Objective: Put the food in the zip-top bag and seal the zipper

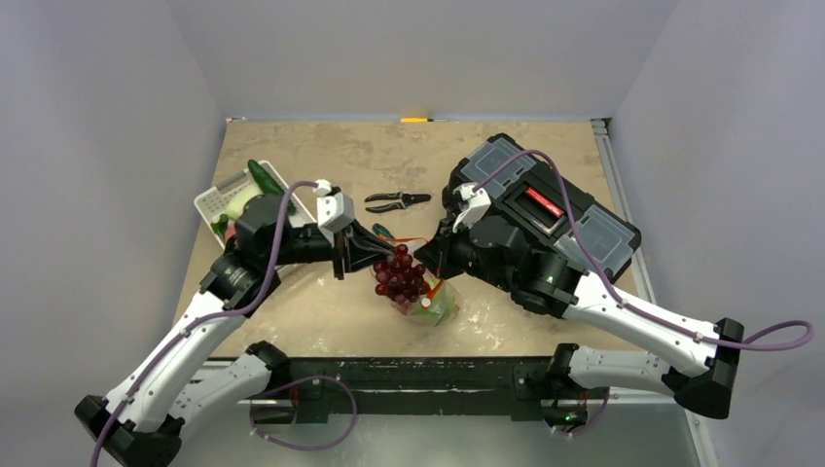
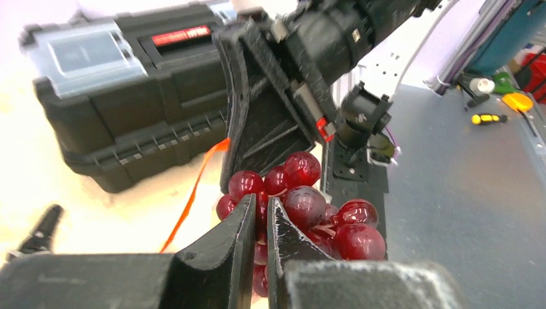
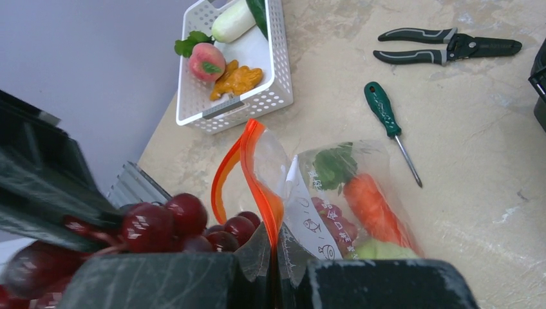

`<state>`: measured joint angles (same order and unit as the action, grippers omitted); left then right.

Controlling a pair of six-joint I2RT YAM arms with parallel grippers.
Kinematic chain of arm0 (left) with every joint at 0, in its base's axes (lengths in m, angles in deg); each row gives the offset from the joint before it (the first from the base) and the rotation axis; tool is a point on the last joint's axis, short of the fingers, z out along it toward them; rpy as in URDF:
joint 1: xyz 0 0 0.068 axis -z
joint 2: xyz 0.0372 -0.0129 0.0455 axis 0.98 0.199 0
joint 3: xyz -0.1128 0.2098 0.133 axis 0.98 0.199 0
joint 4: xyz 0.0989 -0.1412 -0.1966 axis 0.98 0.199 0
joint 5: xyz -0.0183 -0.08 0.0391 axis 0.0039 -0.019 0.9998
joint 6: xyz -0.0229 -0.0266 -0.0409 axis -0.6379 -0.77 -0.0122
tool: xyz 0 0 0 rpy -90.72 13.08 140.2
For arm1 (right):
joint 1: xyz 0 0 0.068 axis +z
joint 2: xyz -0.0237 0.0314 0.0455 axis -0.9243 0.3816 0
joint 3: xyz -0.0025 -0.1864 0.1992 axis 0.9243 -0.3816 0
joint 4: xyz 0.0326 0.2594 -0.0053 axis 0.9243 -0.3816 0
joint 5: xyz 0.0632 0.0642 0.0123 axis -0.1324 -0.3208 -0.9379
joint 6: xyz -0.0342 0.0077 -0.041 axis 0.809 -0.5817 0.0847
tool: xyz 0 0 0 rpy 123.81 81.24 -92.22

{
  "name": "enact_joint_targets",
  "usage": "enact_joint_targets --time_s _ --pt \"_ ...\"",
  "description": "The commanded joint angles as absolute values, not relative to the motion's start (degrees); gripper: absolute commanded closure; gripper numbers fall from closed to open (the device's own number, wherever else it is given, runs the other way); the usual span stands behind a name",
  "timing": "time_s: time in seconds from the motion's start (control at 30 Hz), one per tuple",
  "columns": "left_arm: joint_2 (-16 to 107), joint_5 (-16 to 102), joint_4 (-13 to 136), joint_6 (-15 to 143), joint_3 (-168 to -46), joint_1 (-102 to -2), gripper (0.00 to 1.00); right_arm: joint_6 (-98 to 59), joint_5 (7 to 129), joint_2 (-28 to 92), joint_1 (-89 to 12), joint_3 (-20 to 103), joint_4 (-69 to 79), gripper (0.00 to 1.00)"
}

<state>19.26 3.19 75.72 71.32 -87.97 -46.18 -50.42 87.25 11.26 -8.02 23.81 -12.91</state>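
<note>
My left gripper [image 1: 384, 255] [image 2: 261, 206] is shut on the dark red grape bunch [image 1: 401, 274] [image 2: 302, 206] and holds it over the mouth of the zip-top bag [image 1: 433, 304] [image 3: 341, 193]. My right gripper [image 1: 428, 261] [image 3: 275, 248] is shut on the bag's orange-red zipper [image 3: 261, 174] and holds that edge up, so the mouth gapes. An orange carrot [image 3: 370, 206] with green leaves and something pale green [image 3: 380, 250] lie inside the bag. The lower grapes [image 3: 187, 219] hang at the opening, beside the strip.
A white slotted basket [image 1: 238, 199] [image 3: 283, 71] at the back left holds a peach [image 3: 206, 61], a cucumber [image 1: 265, 177] and other toy food. Pliers [image 1: 397, 201] [image 3: 444, 48] and a green-handled screwdriver [image 3: 386, 112] lie behind the bag. A black toolbox [image 1: 545, 209] [image 2: 129, 96] stands at the right.
</note>
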Motion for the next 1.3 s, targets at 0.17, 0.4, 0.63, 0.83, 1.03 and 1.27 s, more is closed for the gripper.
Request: enact_joint_targets --time_s 0.17,0.4,0.63,0.83,1.03,1.27 --pt "10.0 8.7 65.4 72.0 -86.1 -46.0 1.00 -51.3 86.3 11.6 -8.2 24.6 -7.8 1.00" --pt "12.9 9.6 68.3 73.5 -87.0 -46.0 1.00 -51.4 86.2 11.9 -8.2 24.8 -7.6 1.00" --pt "20.6 10.7 72.8 73.3 -89.6 -46.0 1.00 -51.3 86.0 11.8 -8.1 24.9 -7.4 1.00" --pt "26.2 16.1 82.7 74.0 -95.5 -45.8 0.62 -51.5 85.9 11.6 -8.2 24.5 -7.1 1.00" --pt "23.5 19.4 82.8 75.0 -94.9 -45.0 0.23 -51.8 86.0 11.1 -8.2 23.5 -6.9 1.00" --pt "19.0 38.5 86.5 71.0 -94.8 -44.9 0.22 -51.3 86.1 12.0 -8.1 24.4 -7.1 1.00"
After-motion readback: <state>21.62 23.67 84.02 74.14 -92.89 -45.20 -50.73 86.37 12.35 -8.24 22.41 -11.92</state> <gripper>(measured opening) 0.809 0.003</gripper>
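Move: The left hand still holds the grapes. The bag mouth lies about 3 cm ahead of it, 3 cm to its right and 9 cm below. Beside and beneath that mouth, the cabbage in the bag sits roughly 2 cm ahead, 9 cm right and 25 cm below the left hand; the screwdriver handle is some 20 cm ahead, 4 cm left and 28 cm below. From the right hand, pinching the rim, the mouth is level ahead, 3 cm left and 4 cm below. Left hand lifts about 5 cm, dips some 7 cm down and forward to the bag mouth, releasing grapes. ##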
